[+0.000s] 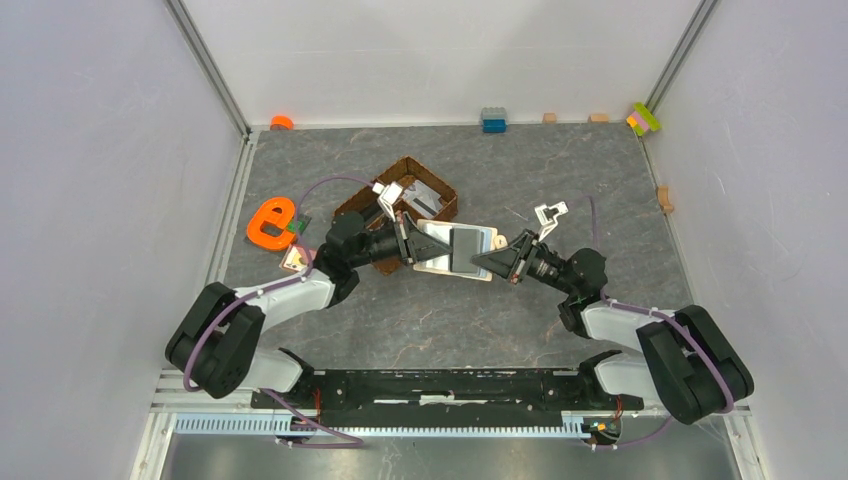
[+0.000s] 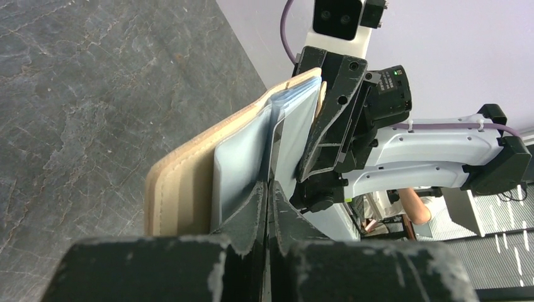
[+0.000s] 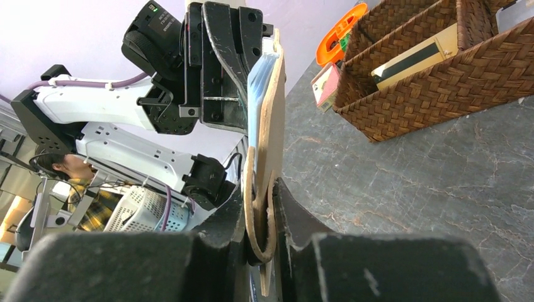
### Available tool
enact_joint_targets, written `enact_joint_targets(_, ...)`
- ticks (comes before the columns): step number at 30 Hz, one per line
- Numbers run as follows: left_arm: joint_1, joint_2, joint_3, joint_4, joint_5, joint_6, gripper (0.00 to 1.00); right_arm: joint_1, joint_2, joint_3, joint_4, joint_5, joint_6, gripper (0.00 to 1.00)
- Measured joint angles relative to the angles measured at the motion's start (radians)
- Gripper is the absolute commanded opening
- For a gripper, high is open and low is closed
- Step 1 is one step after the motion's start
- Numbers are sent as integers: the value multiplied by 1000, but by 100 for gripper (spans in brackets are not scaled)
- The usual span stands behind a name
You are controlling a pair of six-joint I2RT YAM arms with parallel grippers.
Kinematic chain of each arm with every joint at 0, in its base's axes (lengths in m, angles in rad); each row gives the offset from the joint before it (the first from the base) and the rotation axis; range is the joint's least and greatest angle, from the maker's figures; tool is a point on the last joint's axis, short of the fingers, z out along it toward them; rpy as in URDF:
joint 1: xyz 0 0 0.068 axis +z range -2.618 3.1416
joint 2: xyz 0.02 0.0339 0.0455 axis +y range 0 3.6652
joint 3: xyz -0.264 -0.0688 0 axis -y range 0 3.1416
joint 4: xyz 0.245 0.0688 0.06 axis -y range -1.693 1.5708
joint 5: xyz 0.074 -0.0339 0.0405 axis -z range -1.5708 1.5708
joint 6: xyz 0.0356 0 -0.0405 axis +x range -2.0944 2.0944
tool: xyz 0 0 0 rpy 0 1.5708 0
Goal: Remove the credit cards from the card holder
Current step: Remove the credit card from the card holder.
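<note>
The beige card holder hangs open above the table between both grippers, its grey clear sleeves facing up. My left gripper is shut on the thin edge of a clear sleeve; I cannot tell whether a card lies inside it. My right gripper is shut on the holder's opposite end, beside the beige tab. A small pinkish box lies on the table by the left arm and shows in the right wrist view. A cream card with a dark stripe lies in the basket.
A brown wicker basket stands just behind the left gripper. An orange letter toy lies at the left. Small blocks line the back wall. The two arms face each other closely over the middle of the table.
</note>
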Motion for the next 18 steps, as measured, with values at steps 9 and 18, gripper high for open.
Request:
enact_joint_targets(9, 23, -3, 0, 5, -20, 0, 2, -31, 1, -26, 59, -15, 37, 15)
enact_joint_targets(18, 22, 0, 0, 73, -2, -21, 31, -29, 6, -26, 67, -23, 44, 15)
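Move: The left fingers are already shut at the near edge of the clear sleeves, with the credit card's middle about 3 cm to their right, level fore and aft and about 1 cm lower. The card holder's middle is about 1 cm to their right, and the basket some 12 cm left, 8 cm farther out and 17 cm below. From the right hand, which grips the holder's right end, the card lies about 2 cm ahead and 2 cm left, at much the same height. Slide the closed left fingers about 1 cm forward and slightly left along the sleeves' edge, then open them to roughly a quarter while raising the hand some 1.5 cm, so the pinch is given up and the tips stand apart beside the sleeves. Meanwhile keep the right grip on the holder and ease it just under 1 cm to the right, then hold still. ##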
